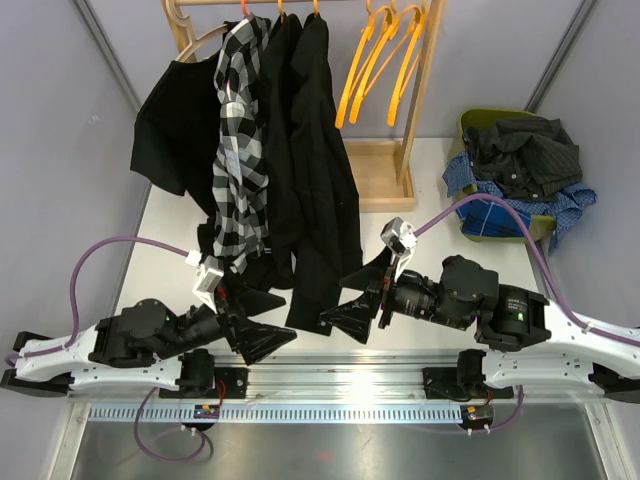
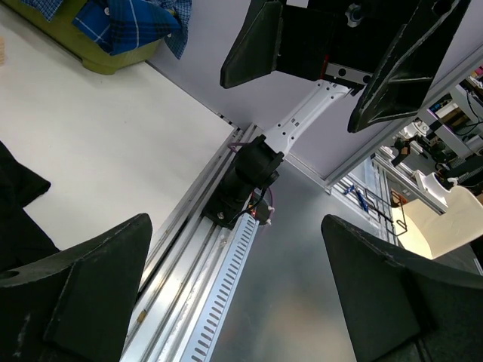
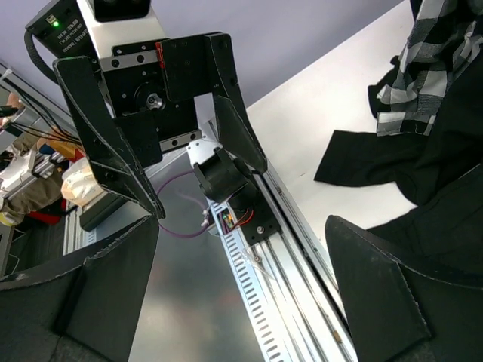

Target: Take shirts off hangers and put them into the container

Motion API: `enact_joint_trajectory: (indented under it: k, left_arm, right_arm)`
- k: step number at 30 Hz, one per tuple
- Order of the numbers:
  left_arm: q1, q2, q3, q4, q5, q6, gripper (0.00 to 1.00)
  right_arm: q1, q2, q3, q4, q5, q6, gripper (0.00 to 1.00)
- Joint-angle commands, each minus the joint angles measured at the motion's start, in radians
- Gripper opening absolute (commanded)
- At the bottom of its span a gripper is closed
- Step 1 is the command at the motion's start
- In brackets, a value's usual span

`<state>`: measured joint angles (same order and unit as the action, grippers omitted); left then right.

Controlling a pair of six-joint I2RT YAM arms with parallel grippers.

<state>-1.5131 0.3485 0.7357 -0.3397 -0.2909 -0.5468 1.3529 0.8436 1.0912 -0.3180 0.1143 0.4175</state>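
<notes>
Several shirts hang on a wooden rack at the back: a black one on the left, a black-and-white checked one, and black ones whose hems reach the table. Three empty orange hangers hang to their right. The olive-green container at the right holds a dark shirt and a blue checked shirt. My left gripper and right gripper face each other high above the front part of the table, both open and empty. The wrist views show each one, left and right, with wide jaws.
The rack's wooden post and base stand between the shirts and the container. An aluminium rail runs along the near edge under both arms. Purple cables loop off each wrist. Grey walls close in both sides.
</notes>
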Motion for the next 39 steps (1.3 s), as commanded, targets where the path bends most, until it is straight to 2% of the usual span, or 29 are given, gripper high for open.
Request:
enact_joint_trajectory:
  k: [1,7,9,12,13,15,16,20,22,24,32,39]
  left_arm:
    - [-0.006,-0.009,0.022,0.045,0.035,0.031,0.99]
    - [-0.006,-0.016,0.011,0.085,0.088,0.059,0.99]
    - [-0.006,-0.011,0.016,0.079,0.088,0.065,0.99]
    - [-0.006,-0.006,0.014,0.076,0.085,0.064,0.99]
    - [-0.006,-0.005,0.016,0.071,0.076,0.061,0.99]
    - [-0.006,0.0,0.017,0.047,0.065,0.044,0.99]
    - [-0.006,0.0,0.014,0.041,0.058,0.035,0.99]
    - [-0.006,-0.008,0.007,0.005,0.035,0.019,0.99]
    - [-0.006,-0.019,-0.002,0.002,0.024,0.008,0.99]
    - [-0.006,-0.032,-0.019,0.018,0.024,0.002,0.99]
    - [-0.006,-0.069,-0.064,0.053,0.053,-0.031,0.99]
    - [-0.006,-0.098,-0.098,0.071,0.078,-0.056,0.99]
  right_arm:
    - [0.005,-0.021,0.01,0.049,0.012,-0.019,0.99]
    - [0.003,0.0,0.047,0.097,-0.03,-0.112,0.99]
    - [0.003,0.023,0.11,0.089,0.002,-0.143,0.99]
    - [0.005,0.118,0.277,0.025,0.195,-0.223,0.99]
    - [0.003,0.193,0.33,0.004,0.354,-0.267,0.99]
    - [0.003,0.283,0.493,-0.055,0.511,-0.331,1.0]
    - [0.005,0.38,0.594,-0.067,0.642,-0.409,1.0]
    - [-0.015,0.599,0.818,-0.052,0.838,-0.606,0.99]
    - [-0.044,0.684,0.89,0.02,0.915,-0.72,0.99]
    - [-0.073,0.727,0.926,0.135,0.938,-0.784,0.99]
    - [-0.261,0.896,1.036,0.247,0.874,-0.786,1.0]
    - [-0.385,1.049,1.249,0.099,0.722,-0.68,1.0]
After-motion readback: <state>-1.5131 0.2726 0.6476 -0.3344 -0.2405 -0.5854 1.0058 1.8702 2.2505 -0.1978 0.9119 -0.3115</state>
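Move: The rightmost black shirt hangs from the rack with its upper part about 45 cm ahead of my right hand, some 6 cm to the left and 15 cm higher. The other black shirt hangs about 6 cm to the left of it and the checkered shirt about 14 cm left, both as far out; the empty yellow hangers hang some 12 cm to its right. From my left hand that shirt is about 48 cm ahead, 8 cm right and 20 cm above. I sweep my right hand about 30 cm forward towards the upper part of the rightmost black shirt, climbing some 15 cm early on, then easing down a little. On the way I swing the wrist clockwise by some 65 degrees, so the wide-open fingers, at first pointing left, end up facing the rack. My left hand stays open by the base and only sinks about 2 cm. ##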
